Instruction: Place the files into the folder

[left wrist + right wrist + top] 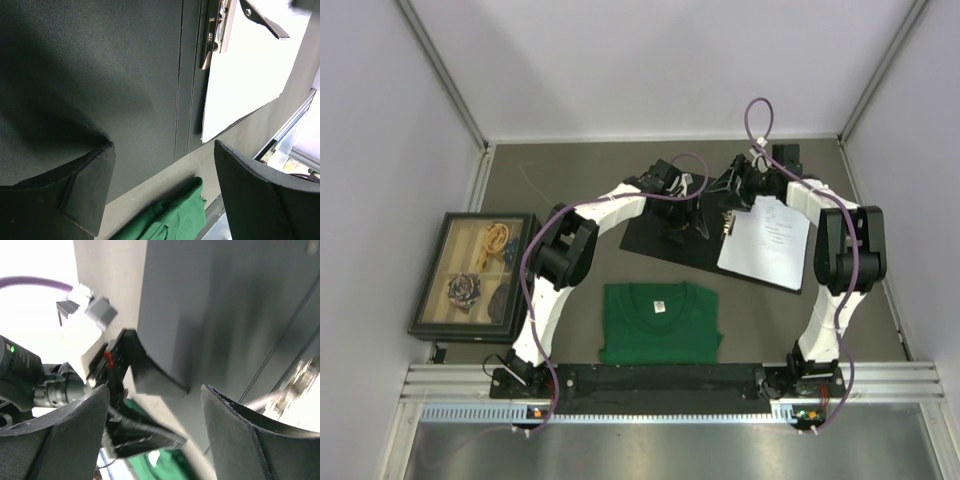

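The folder (pixel 665 238) lies open on the table, black inner faces up. The files (pixel 767 240), white printed sheets, lie on its right half. The left wrist view shows the black face (pixel 100 75), the spine lines, the metal clip (pixel 214 35) and the sheets (pixel 250 70) under it. My left gripper (pixel 685 222) (pixel 162 167) hovers open over the left half, nothing between its fingers. My right gripper (pixel 728 205) (pixel 155 412) stands open just above the spine, near the clip, also holding nothing. That view is blurred; it shows the dark face (pixel 225 305).
A folded green shirt (pixel 660 322) (pixel 170 220) lies in front of the folder. A dark-framed picture box (pixel 475 275) sits at the left. The arms' rail (pixel 670 380) runs along the near edge, with walls on three sides.
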Controlling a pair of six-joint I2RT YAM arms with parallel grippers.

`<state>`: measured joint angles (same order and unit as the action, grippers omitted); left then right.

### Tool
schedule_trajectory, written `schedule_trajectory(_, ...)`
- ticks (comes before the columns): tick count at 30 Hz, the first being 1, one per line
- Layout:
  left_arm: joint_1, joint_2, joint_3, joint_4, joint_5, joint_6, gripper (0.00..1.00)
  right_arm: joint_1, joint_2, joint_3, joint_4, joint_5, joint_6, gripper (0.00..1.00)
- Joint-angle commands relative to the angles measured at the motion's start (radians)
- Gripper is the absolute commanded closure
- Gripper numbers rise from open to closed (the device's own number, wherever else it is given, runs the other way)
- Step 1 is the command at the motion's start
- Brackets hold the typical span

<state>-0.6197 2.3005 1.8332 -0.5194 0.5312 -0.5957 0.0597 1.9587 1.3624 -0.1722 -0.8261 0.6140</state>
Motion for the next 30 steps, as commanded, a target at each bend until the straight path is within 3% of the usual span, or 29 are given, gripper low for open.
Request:
schedule_trajectory(1,0.000,0.000,0.020,0.029,0.007,0.007,0.16,0.012,-0.141,-0.062,-0.081,0.154,0.085,0.27)
schedule_trajectory(4,0.000,0.002,0.020,0.029,0.010,0.005,0.16,0.012,-0.181,-0.077,-0.164,0.267,0.191,0.31)
schedule_trajectory(10,0.000,0.008,0.023,0.022,0.006,0.008,0.16,-0.009,-0.210,-0.146,-0.147,0.344,0.440,0.38)
schedule_trajectory(11,-0.002,0.010,0.026,0.021,0.007,0.011,0.16,-0.012,-0.204,-0.151,-0.156,0.344,0.463,0.47)
schedule_trajectory(14,0.000,0.010,0.029,0.022,0.009,0.013,0.16,-0.015,-0.175,-0.175,-0.139,0.303,0.564,0.56)
schedule_trajectory(30,0.000,0.020,0.044,0.019,0.018,0.014,0.16,-0.038,-0.149,-0.240,-0.033,0.302,0.687,0.55)
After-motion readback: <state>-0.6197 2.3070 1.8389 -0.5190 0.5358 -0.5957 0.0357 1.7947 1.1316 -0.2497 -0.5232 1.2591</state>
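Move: The raised lever of the folder's metal clip is the right hand's aim, standing about 4 cm back, 3 cm to its right and 5 cm below. The clip's body sits lower, roughly 6 cm back, 1 cm right and 8 cm down, and the white sheets' middle lies some 10 cm back and 9 cm right. From the left hand, the lever is about 3 cm ahead and 10 cm right, near its own height. Back, to the right and then down, the right hand travels about 5 cm in all towards the clip's raised lever, easing about a centimetre forward again at the end. The wrist swings clockwise and tips some 30 degrees so the fingers point more steeply down, while they close from three-quarters open to just under half, one on either side of the lever's tip. The left hand stays put, spread over the folder's left cover. ##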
